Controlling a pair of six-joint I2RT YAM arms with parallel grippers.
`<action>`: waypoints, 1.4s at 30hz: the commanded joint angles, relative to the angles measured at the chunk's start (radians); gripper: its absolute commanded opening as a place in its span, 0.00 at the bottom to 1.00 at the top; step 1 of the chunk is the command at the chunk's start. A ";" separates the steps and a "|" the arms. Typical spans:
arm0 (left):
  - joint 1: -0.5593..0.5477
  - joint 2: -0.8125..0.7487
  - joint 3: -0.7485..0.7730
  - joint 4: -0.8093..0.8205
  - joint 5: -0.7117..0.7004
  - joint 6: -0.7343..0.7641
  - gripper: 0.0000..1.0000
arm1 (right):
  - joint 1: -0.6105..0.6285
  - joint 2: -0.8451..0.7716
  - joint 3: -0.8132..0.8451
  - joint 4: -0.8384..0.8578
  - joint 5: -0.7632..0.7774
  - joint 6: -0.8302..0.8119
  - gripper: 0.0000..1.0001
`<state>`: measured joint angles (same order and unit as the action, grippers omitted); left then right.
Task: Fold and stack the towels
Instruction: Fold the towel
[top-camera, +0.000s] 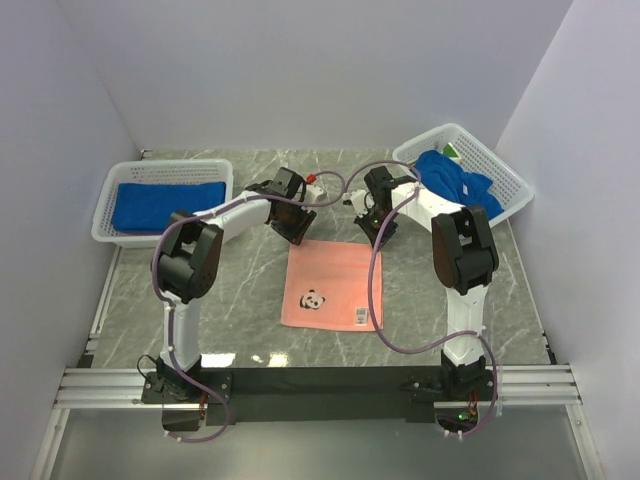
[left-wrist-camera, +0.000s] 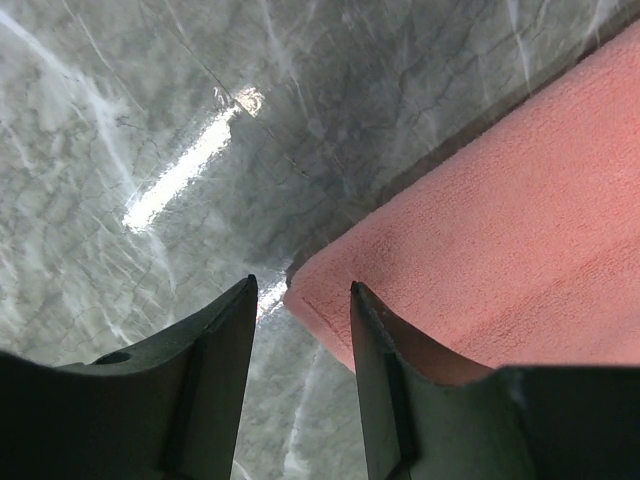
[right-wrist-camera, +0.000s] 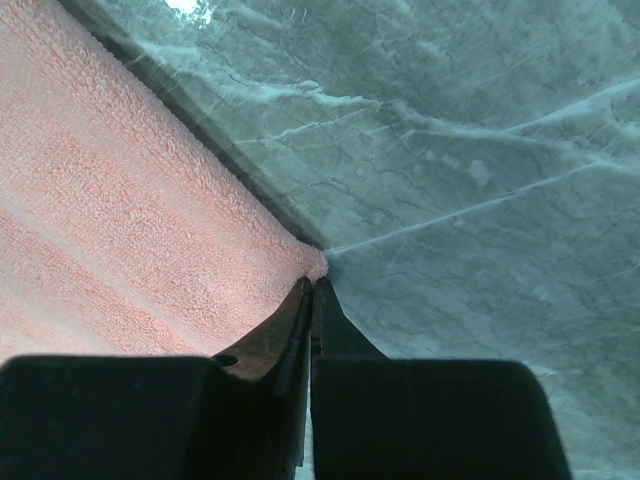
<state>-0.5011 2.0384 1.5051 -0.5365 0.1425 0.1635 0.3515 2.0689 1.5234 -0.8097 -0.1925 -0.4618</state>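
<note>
A salmon-pink towel (top-camera: 332, 285) with a small panda motif lies flat in the middle of the table. My left gripper (top-camera: 297, 232) is low over its far left corner. In the left wrist view the towel (left-wrist-camera: 500, 230) has that corner between the open jaws of the left gripper (left-wrist-camera: 302, 283), against the right finger. My right gripper (top-camera: 378, 238) is at the far right corner. The right wrist view shows the right gripper (right-wrist-camera: 313, 282) shut, with the towel (right-wrist-camera: 130, 200) puckered at its tips. Royal blue towels lie in two baskets, one folded (top-camera: 165, 205), one crumpled (top-camera: 455, 180).
A white lattice basket (top-camera: 105, 215) stands at the back left and another (top-camera: 505, 170) at the back right, tilted, with a bit of green cloth (top-camera: 452, 150) behind the blue one. Grey marble table (top-camera: 240, 300) surrounds the pink towel; white walls close in on three sides.
</note>
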 joint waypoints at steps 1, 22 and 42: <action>-0.004 0.012 0.050 -0.016 0.026 0.019 0.47 | 0.014 0.010 -0.011 0.021 0.010 0.006 0.00; -0.005 0.135 0.010 -0.062 -0.011 -0.015 0.20 | 0.021 -0.015 -0.014 0.035 0.039 0.012 0.00; 0.044 -0.128 -0.114 0.196 -0.101 -0.021 0.01 | 0.027 -0.079 0.067 0.170 0.188 0.058 0.00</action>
<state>-0.4770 2.0006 1.4166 -0.4423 0.1055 0.1371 0.3729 2.0609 1.5642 -0.7101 -0.0780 -0.4118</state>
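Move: The peach towel's far left corner sits right between the left gripper's half-open fingers, about 2 cm below; the panda print is some 15 cm back and 3 cm to the right of that gripper. The right gripper already grips the far right corner, with the far left corner about 18 cm to its left and level with it. The white label lies some 18 cm back and 4 cm left of the right gripper. Ease the left gripper down about 2 cm and shut its fingers on the towel's far left corner while the right gripper stays put, keeping its pinch on the other corner. Then carry the right one forward about 4 cm and slightly up, tipping its fingertips outward some 10 degrees, as the left rises and edges left about 1.5 cm. ##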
